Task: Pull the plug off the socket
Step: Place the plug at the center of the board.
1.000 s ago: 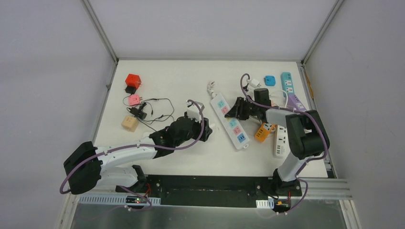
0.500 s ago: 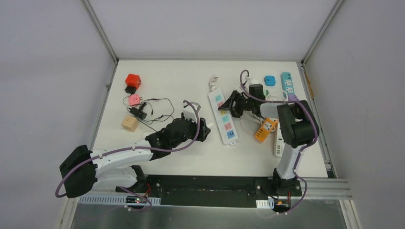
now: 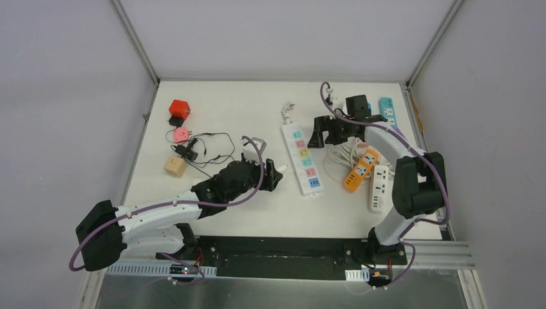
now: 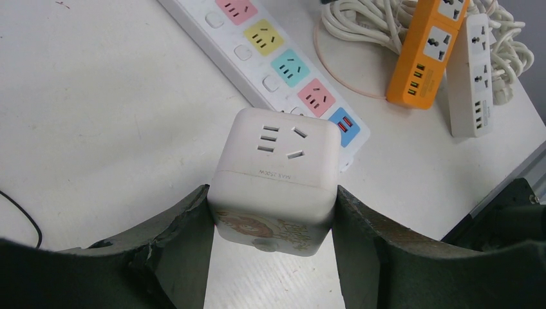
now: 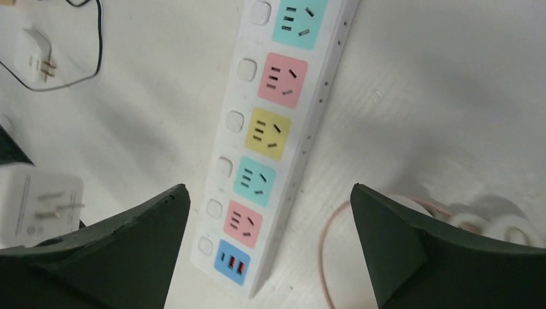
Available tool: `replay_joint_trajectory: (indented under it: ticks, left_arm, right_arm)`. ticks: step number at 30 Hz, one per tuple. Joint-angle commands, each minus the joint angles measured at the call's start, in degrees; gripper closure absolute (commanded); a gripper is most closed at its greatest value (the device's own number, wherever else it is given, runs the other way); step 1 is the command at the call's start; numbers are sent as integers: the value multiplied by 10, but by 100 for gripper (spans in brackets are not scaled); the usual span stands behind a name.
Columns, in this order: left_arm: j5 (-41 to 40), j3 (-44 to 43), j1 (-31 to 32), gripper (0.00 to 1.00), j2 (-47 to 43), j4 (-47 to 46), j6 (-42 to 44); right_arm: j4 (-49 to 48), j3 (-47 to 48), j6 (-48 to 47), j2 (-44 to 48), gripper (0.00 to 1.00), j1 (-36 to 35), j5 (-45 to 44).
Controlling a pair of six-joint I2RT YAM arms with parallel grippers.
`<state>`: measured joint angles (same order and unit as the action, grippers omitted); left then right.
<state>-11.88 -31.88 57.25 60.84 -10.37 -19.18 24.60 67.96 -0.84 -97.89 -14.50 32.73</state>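
The plug is a white cube adapter (image 4: 277, 174) with a printed side, and my left gripper (image 4: 272, 199) is shut on it, one finger on each flank. From above, the cube (image 3: 275, 168) sits just left of the socket strip's near end, apart from it. Its prongs show in the right wrist view (image 5: 40, 206). The socket is a long white power strip (image 3: 301, 158) with coloured outlets (image 5: 270, 129), all bare. My right gripper (image 3: 325, 132) hangs wide open just right of the strip's far half, holding nothing (image 5: 267, 190).
An orange strip (image 3: 360, 168), a white strip (image 3: 378, 187) and a coil of white cable (image 3: 344, 151) lie right of the socket. Red (image 3: 179, 108), pink (image 3: 181, 134) and beige (image 3: 174, 166) cubes and a black cable (image 3: 206, 151) lie far left. A blue strip (image 3: 386, 108) lies back right.
My right gripper opened wide and drew back from the strip. The strip's near end swung left. My left gripper, still holding the cube, shifted slightly nearer.
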Motion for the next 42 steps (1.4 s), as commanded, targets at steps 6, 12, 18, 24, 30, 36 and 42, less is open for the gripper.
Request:
replay_joint_trajectory:
  ticks: [6, 12, 18, 24, 30, 36, 42]
  left_arm:
    - [-29, 6, -11, 87, -2, -34, -19]
    - [-8, 24, -65, 89, 2, -43, -39]
    - [-25, 36, -134, 91, -10, -27, -56]
    - [-32, 53, -228, 94, -1, -19, -74]
    - [-48, 58, -283, 93, 7, 0, -100]
    - [-95, 60, -298, 91, 5, 35, -120]
    - [-196, 44, -302, 87, 1, 114, -183]
  right_arm:
    - [117, -8, -210, 163, 0, 71, 68]
    - [102, -52, -231, 221, 0, 109, 87]
    - [94, -73, -244, 245, 0, 117, 94]
    - [94, -73, -244, 244, 0, 122, 97]
    - [95, -73, -244, 241, 0, 125, 99]
    - [96, -73, -244, 235, 0, 126, 98]
    - [96, -74, -244, 233, 0, 129, 99]
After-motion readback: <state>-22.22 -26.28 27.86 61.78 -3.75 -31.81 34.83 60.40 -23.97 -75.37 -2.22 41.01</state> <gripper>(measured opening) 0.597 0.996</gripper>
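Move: The left hand, already holding the white cube plug clear of the strip, takes it to the open table beside the black cables, about 20 cm left, 9 cm ahead and 12 cm below. The white power strip's middle stands 7 cm right and 7 ahead; the beige plug 36 cm left, 5 ahead. From the open right hand that spot is some 31 cm left and 4 back, the strip 3 left and 6 back. The left hand keeps its grip on the white cube plug and carries it away from the power strip towards the black cables, about 18 cm left and 9 cm forward while sinking some 7 cm, the wrist swinging roughly 45 degrees counter-clockwise and the fingers dipping a little; the forward part ends early and the last stretch is leftward and down. The right hand, fully open and touching nothing, draws off from the strip up, right and somewhat back, tilting its fingers up some 20 degrees, then stays there. ##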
